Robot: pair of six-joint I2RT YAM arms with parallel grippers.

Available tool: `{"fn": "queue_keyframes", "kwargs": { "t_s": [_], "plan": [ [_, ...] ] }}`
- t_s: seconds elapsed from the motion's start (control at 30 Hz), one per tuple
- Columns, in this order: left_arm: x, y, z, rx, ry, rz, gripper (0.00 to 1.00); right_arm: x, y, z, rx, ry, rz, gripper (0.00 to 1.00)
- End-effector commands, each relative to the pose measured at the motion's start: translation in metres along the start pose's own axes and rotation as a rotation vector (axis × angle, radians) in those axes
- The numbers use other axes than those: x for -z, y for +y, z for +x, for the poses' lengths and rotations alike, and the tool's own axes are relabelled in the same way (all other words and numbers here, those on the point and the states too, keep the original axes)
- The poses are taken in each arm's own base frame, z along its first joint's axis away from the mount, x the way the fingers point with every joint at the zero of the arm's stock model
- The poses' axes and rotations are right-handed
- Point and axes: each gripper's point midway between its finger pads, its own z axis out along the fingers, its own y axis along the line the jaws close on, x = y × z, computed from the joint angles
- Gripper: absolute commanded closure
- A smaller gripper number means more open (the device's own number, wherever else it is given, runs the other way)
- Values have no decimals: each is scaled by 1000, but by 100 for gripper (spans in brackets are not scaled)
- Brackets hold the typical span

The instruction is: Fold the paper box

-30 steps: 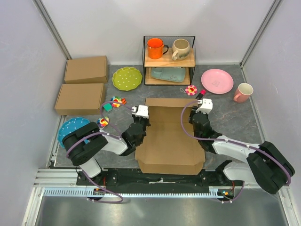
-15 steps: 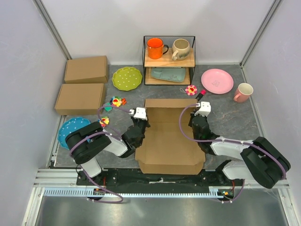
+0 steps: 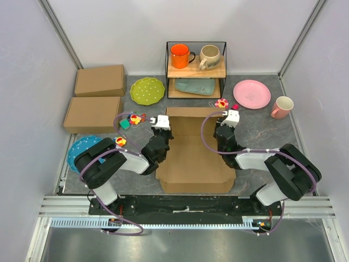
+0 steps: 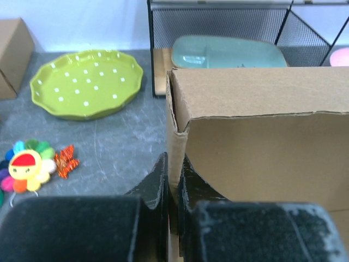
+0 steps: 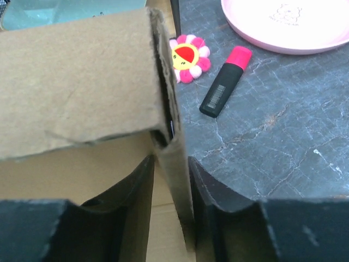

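Note:
The paper box lies as a half-formed brown cardboard tray between my arms, its back wall and both side walls raised. My left gripper is shut on the left side wall near the back corner; in the left wrist view the wall edge is pinched between the black fingers of the left gripper. My right gripper is around the doubled right side wall near its back corner, with the right gripper partly open, a fingertip on each side of the wall.
Two ready-made brown boxes lie at far left. A green plate, a wire rack with mugs, a pink plate and a pink mug ring the back. A pink marker and flower toy lie beside the right wall.
Both grippers have moved away from the bases together with the box, staying at its back corners. The box's back wall now stands closer to the rack.

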Motion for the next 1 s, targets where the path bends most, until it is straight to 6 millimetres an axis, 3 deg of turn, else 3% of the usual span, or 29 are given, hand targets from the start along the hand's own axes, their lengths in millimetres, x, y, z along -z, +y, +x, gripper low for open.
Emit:
{"fn": "queue_keyframes", "kwargs": {
  "t_s": [0.0,0.1,0.23,0.5,0.53,0.7,0.73,0.8,0.97],
  "plan": [
    [17,-9,20,140,48,59,98,8,1,7,-86,15,-18,59],
    [19,-3,28,112,47,45,98,13,-5,13,-86,37,-11,52],
    [14,3,21,65,15,3,98,23,-3,8,-108,62,-37,38],
    [7,11,8,10,-29,-64,98,59,-15,-6,-114,131,-80,13],
    [6,13,9,10,-29,-79,98,64,-13,-6,-108,145,-102,3],
    [5,14,4,15,-55,-113,98,92,-11,-16,-90,171,-210,2],
    [4,14,4,9,-58,-118,98,104,-3,-31,-129,133,-291,2],
    [4,14,3,7,-63,-119,98,115,-2,-39,-155,100,-345,2],
    [7,13,2,-12,-77,-114,98,133,-18,-101,-347,-71,-323,2]
  ]
}}
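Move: At the box's far right corner the right hand's parted fingers still straddle the side wall's top, the corner some 3 cm ahead and 2 cm higher; the far flap's middle is about 4 cm ahead, 9 cm left. Some 7 cm below the hand, the pink flower toy lies 12 cm ahead, 1 cm right, the marker 11 cm ahead, 6 cm right. The left hand pinches the left wall, its far corner about 3 cm ahead and 2 cm up. Opening from partly parted to fully wide, the right hand lets go of the right wall: it eases back and dips under 2 cm, then climbs and draws back towards the robot, ending about 11 cm back and 10 cm higher, its left side rolling up nearly 20 degrees and turning some 15 degrees counter-clockwise. The left hand keeps its pinch on the left wall, settling about 2 cm lower. ##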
